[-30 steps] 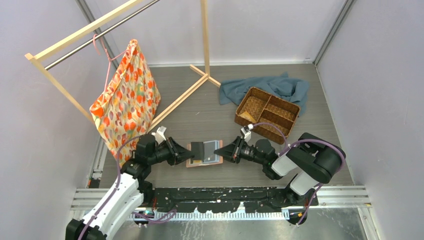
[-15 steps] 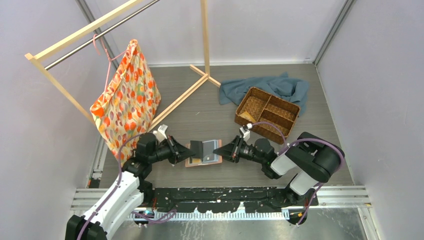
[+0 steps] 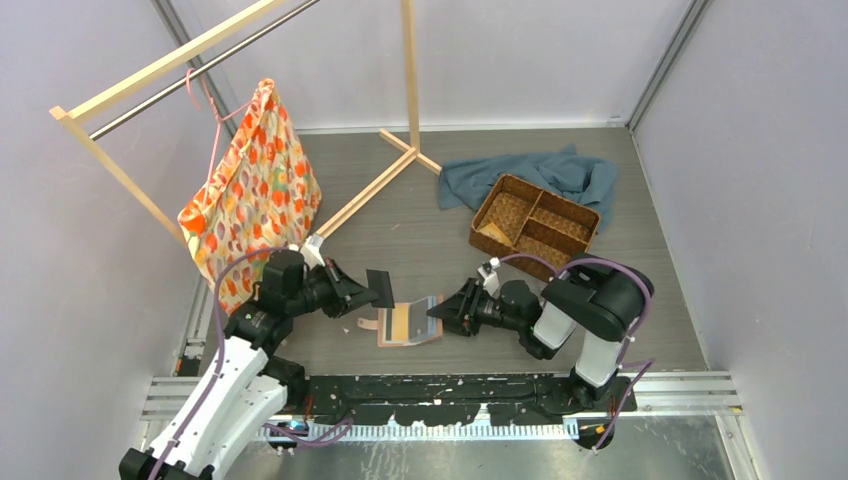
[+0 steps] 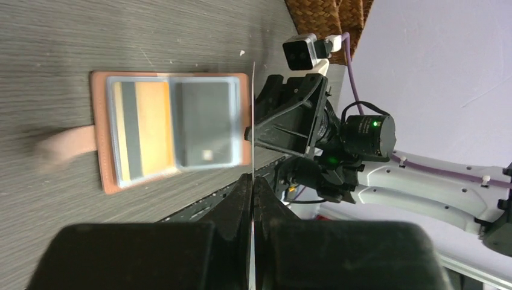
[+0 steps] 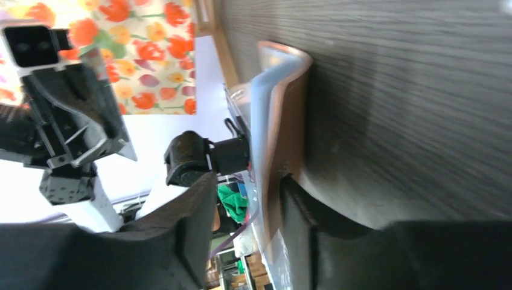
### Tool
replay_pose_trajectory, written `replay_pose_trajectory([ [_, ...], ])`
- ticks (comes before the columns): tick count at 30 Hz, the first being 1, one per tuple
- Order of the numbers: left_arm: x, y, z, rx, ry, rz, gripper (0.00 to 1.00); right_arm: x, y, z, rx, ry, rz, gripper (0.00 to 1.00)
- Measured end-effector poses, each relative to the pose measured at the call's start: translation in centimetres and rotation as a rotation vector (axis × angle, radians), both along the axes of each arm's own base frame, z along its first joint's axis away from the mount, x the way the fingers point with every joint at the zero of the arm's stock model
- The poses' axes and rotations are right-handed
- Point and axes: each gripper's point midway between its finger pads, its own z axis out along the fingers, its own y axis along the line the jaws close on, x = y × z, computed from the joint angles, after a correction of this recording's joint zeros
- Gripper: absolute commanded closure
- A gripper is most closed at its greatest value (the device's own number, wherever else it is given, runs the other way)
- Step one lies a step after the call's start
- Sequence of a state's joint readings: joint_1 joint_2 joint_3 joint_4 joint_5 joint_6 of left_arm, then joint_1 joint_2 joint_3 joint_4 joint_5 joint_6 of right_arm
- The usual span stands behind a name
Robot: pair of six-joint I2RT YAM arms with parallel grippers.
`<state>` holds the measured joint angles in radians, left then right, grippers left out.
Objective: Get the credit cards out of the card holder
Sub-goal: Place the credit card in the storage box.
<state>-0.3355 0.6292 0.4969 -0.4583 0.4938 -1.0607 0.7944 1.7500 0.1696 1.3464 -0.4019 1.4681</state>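
Observation:
The salmon-pink card holder (image 3: 428, 336) lies open on the table, its snap tab pointing left. A tan-gold card (image 4: 151, 127) and a dark card (image 4: 205, 124) sit in its grey slots (image 4: 99, 121). My left gripper (image 3: 368, 293) is shut on a black credit card (image 3: 380, 288) and holds it in the air up and left of the holder. In the left wrist view that card (image 4: 252, 121) shows edge-on between the closed jaws (image 4: 252, 178). My right gripper (image 3: 437, 311) straddles the holder's raised right edge (image 5: 284, 103). It is open (image 5: 250, 181), with a gap on one side.
A brown woven three-compartment basket (image 3: 535, 228) stands at the back right on a blue cloth (image 3: 560, 170). A floral bag (image 3: 250, 200) hangs from a wooden rack (image 3: 360, 200) at the back left. The table's near edge with the arm bases runs just below the holder.
My left gripper closed on the black card and drew it up and left, out of the holder. The right gripper's jaws widened and the holder shifted slightly toward the near edge.

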Motion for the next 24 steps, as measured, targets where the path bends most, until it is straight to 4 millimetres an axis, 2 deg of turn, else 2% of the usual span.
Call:
replay_pose_trajectory([
  [3, -0.2, 0.2, -0.5, 0.027, 0.012, -0.008, 0.99, -0.3, -0.3, -2.0, -0.048, 0.04, 0.003, 0.37],
  [6, -0.4, 0.1, -0.9, 0.032, 0.025, -0.028, 0.99, -0.6, -1.0, -2.9, -0.094, 0.05, -0.007, 0.33],
  [9, -0.6, -0.3, -0.7, 0.014, 0.027, -0.06, 0.99, -1.3, -2.3, -3.2, -0.15, 0.049, -0.024, 0.29],
  [11, -0.6, -0.7, -0.3, -0.003, 0.009, -0.082, 0.99, -1.5, -3.1, -2.8, -0.194, 0.028, -0.035, 0.22],
  [14, -0.6, -1.2, 0.0, -0.022, 0.001, -0.116, 0.99, -1.1, -4.3, -0.3, -0.256, -0.06, -0.068, 0.08],
  [16, -0.6, -1.4, 0.0, -0.028, 0.005, -0.13, 1.0, -0.5, -5.5, 2.3, -0.292, -0.141, -0.114, 0.03],
  [18, -0.5, -1.6, 0.0, -0.037, 0.006, -0.15, 0.99, -0.1, -7.5, 6.0, -0.323, -0.244, -0.191, 0.02],
  [20, -0.3, -1.9, 0.2, -0.051, 0.001, -0.164, 0.99, 0.0, -9.2, 8.5, -0.34, -0.307, -0.247, 0.03],
  [22, 0.0, -2.4, 0.7, -0.078, -0.011, -0.174, 0.99, 0.0, -10.6, 10.3, -0.357, -0.348, -0.292, 0.02],
  [24, 0.3, -2.9, 1.4, -0.11, -0.028, -0.188, 0.99, 0.2, -11.2, 10.8, -0.399, -0.353, -0.305, 0.03],
])
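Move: The black card is pinched in my left fingertips; the storage box it is bound for lies about 34 cm to that hand's right, 13 cm farther out and 9 cm lower. The open card holder is some 7 cm right of my left hand, 7 cm back and 11 cm below. From my right hand, at the holder's right edge, the black card hangs about 10 cm left, 6 cm ahead and 9 cm up; the holder's middle is 5 cm left, 2 cm back and 2 cm below. I open my right fingers wide and let go of the card holder's right edge, first sinking about 3 cm with it, then pulling off to the right and climbing to end roughly 11 cm right and 11 cm higher, fingertips swinging forward and dipping. My left hand keeps its pinch on the black card and, after a small dip, carries it about 3 cm right, turning slightly clockwise. ##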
